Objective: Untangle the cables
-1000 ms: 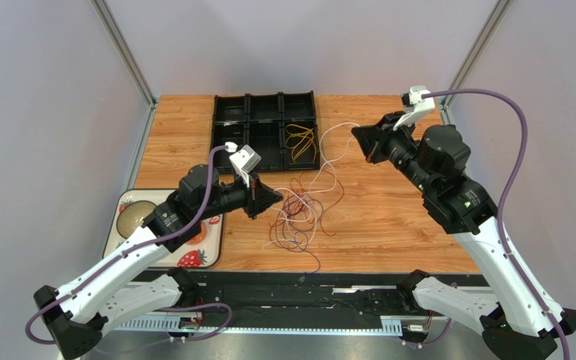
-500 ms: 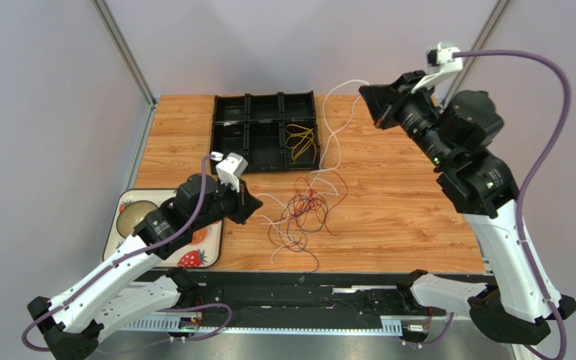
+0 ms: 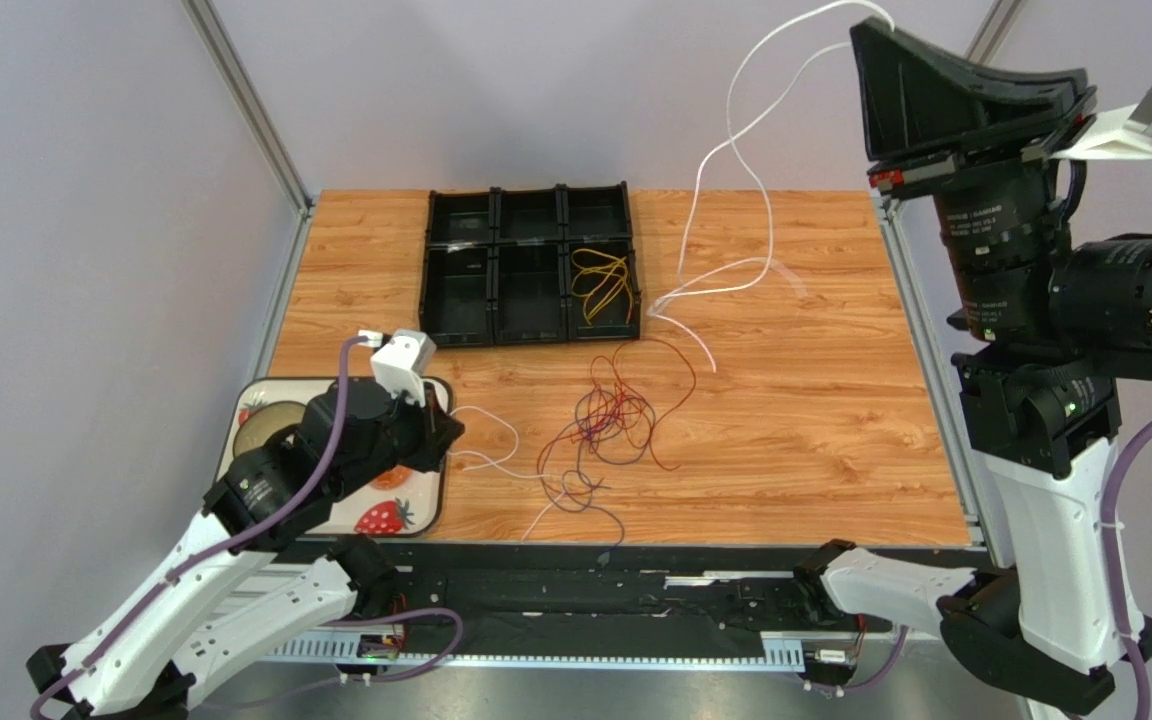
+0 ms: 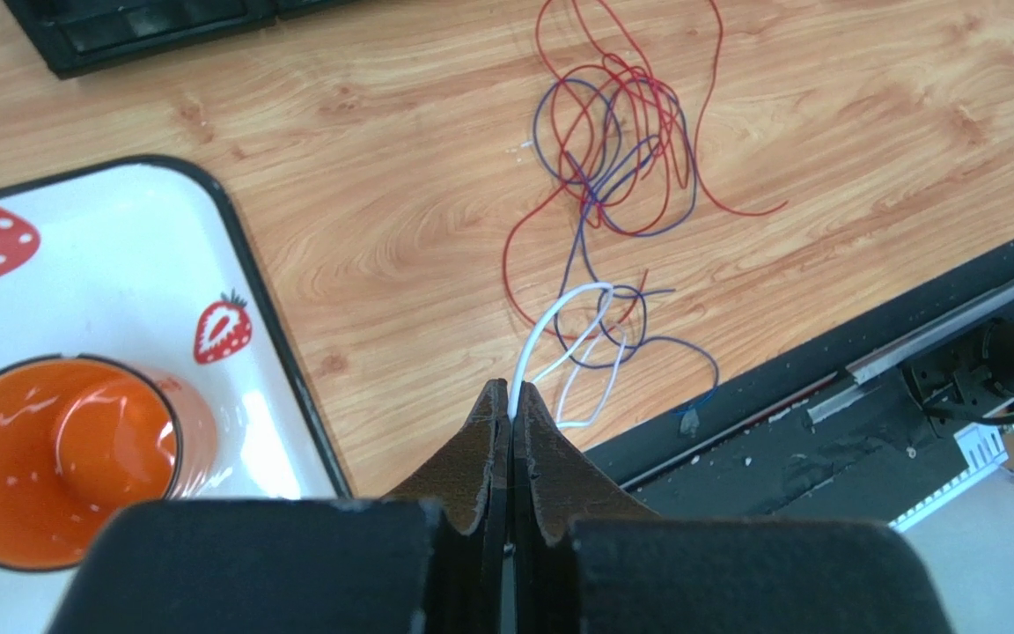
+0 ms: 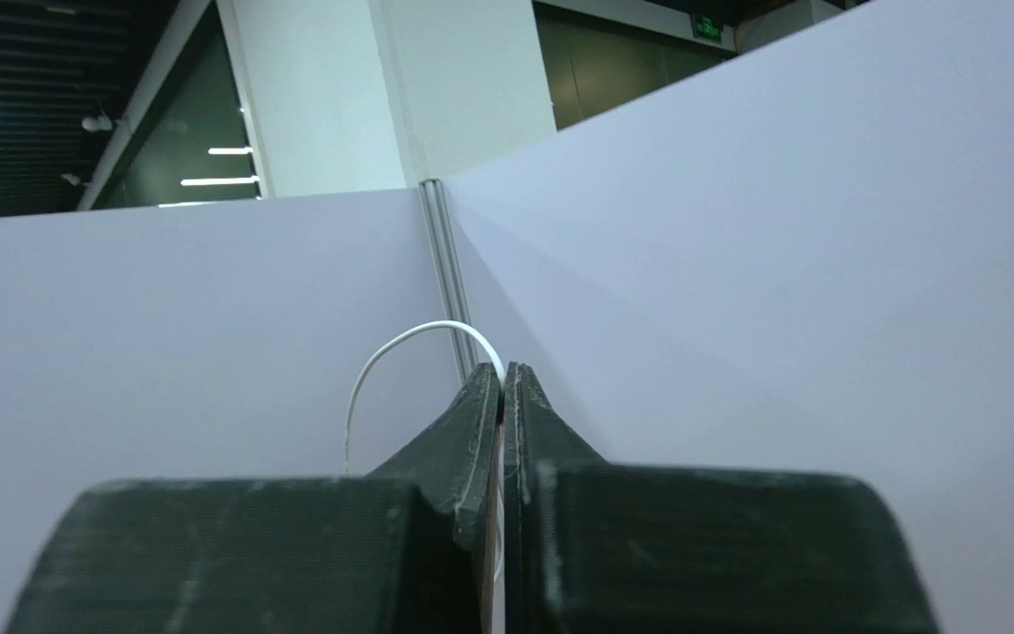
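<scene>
The cables (image 3: 612,420) lie as a loose tangle of red, blue and brown loops mid-table, also seen in the left wrist view (image 4: 618,132). My left gripper (image 3: 455,435) (image 4: 512,396) is well above the table beside the strawberry tray, shut on a white cable (image 4: 546,330) that runs into the tangle. My right gripper (image 3: 862,33) (image 5: 502,377) is raised high at the back right, shut on a white cable (image 3: 732,135) (image 5: 393,350) that hangs in long loops down to the table. I cannot tell whether both grip one cable. A yellow cable (image 3: 600,282) sits in the organizer.
A black compartment organizer (image 3: 530,225) stands at the back centre. A strawberry-print tray (image 3: 387,518) (image 4: 103,264) with an orange cup (image 3: 270,435) (image 4: 63,456) sits at the near left, under my left arm. Grey walls enclose the table.
My right arm has risen high and to the right, drawing its white cable up off the table. My left gripper has kept hold of a white cable and pulled back left toward the tray.
</scene>
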You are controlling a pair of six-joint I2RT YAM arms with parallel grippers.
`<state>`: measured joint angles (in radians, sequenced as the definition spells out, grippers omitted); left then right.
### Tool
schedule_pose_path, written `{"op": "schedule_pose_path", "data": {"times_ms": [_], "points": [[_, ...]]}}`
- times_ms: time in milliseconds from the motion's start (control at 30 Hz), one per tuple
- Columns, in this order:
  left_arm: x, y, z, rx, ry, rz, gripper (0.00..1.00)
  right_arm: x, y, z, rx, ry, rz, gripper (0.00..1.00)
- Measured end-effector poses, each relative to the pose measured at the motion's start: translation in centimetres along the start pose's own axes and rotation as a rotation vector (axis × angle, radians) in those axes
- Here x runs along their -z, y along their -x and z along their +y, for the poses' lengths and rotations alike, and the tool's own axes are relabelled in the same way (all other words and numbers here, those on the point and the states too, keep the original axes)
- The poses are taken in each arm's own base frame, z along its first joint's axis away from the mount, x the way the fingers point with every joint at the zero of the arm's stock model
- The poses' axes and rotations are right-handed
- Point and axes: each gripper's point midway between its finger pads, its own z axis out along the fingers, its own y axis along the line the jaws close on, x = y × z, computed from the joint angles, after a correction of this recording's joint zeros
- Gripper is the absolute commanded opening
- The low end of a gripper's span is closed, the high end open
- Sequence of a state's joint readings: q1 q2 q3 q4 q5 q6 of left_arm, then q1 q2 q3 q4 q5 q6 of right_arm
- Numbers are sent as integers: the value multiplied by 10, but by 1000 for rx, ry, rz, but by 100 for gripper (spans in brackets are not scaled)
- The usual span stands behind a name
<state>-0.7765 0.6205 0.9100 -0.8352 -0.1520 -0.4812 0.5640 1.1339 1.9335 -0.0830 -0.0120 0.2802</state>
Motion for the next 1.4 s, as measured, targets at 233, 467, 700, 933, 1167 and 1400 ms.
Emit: {"op": "schedule_pose_path", "data": {"times_ms": [233, 467, 700, 933, 1167, 1400], "points": [[13, -1, 10, 8, 32, -31, 0, -34, -13, 1, -22, 34, -19, 0], [19, 1, 18, 23, 65, -63, 0, -60, -82, -22, -28, -8, 94, 0], [35, 9, 23, 59, 65, -146, 0, -69, -126, -33, -39, -25, 165, 0], [42, 12, 28, 81, 76, -181, 0, -85, -178, -24, -51, -3, 221, 0], [43, 13, 28, 89, 77, -189, 0, -95, -257, -38, -28, -39, 332, 0], [46, 14, 28, 93, 70, -201, 0, -97, -270, -46, 0, -59, 342, 0]]}}
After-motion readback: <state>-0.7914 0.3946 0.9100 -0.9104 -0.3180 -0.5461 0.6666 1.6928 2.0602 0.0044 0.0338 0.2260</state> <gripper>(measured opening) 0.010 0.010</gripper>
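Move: The right hand holds a white cable high up; the black box's middle is about 32 cm ahead of it, 27 cm left and 68 cm below. In the box the yellow cable lies roughly 29 cm ahead and 17 cm left of that hand; the red-blue tangle, about 6 cm ahead and 15 cm left. From the left hand, gripping another white cable, the orange mug is some 5 cm ahead, 14 cm left and 19 cm below, the tangle 10 cm ahead, 16 cm right and 23 cm below. Forward and left by nearly 20 cm each, after a slight rise, the right hand swings its white cable towards the black box, sinking about 13 cm and tipping its fingers somewhat less upward. Meanwhile the left hand, fingers still shut on its own white cable, draws it about 5 cm left and a little up, away from the tangle, easing to a near stop. ##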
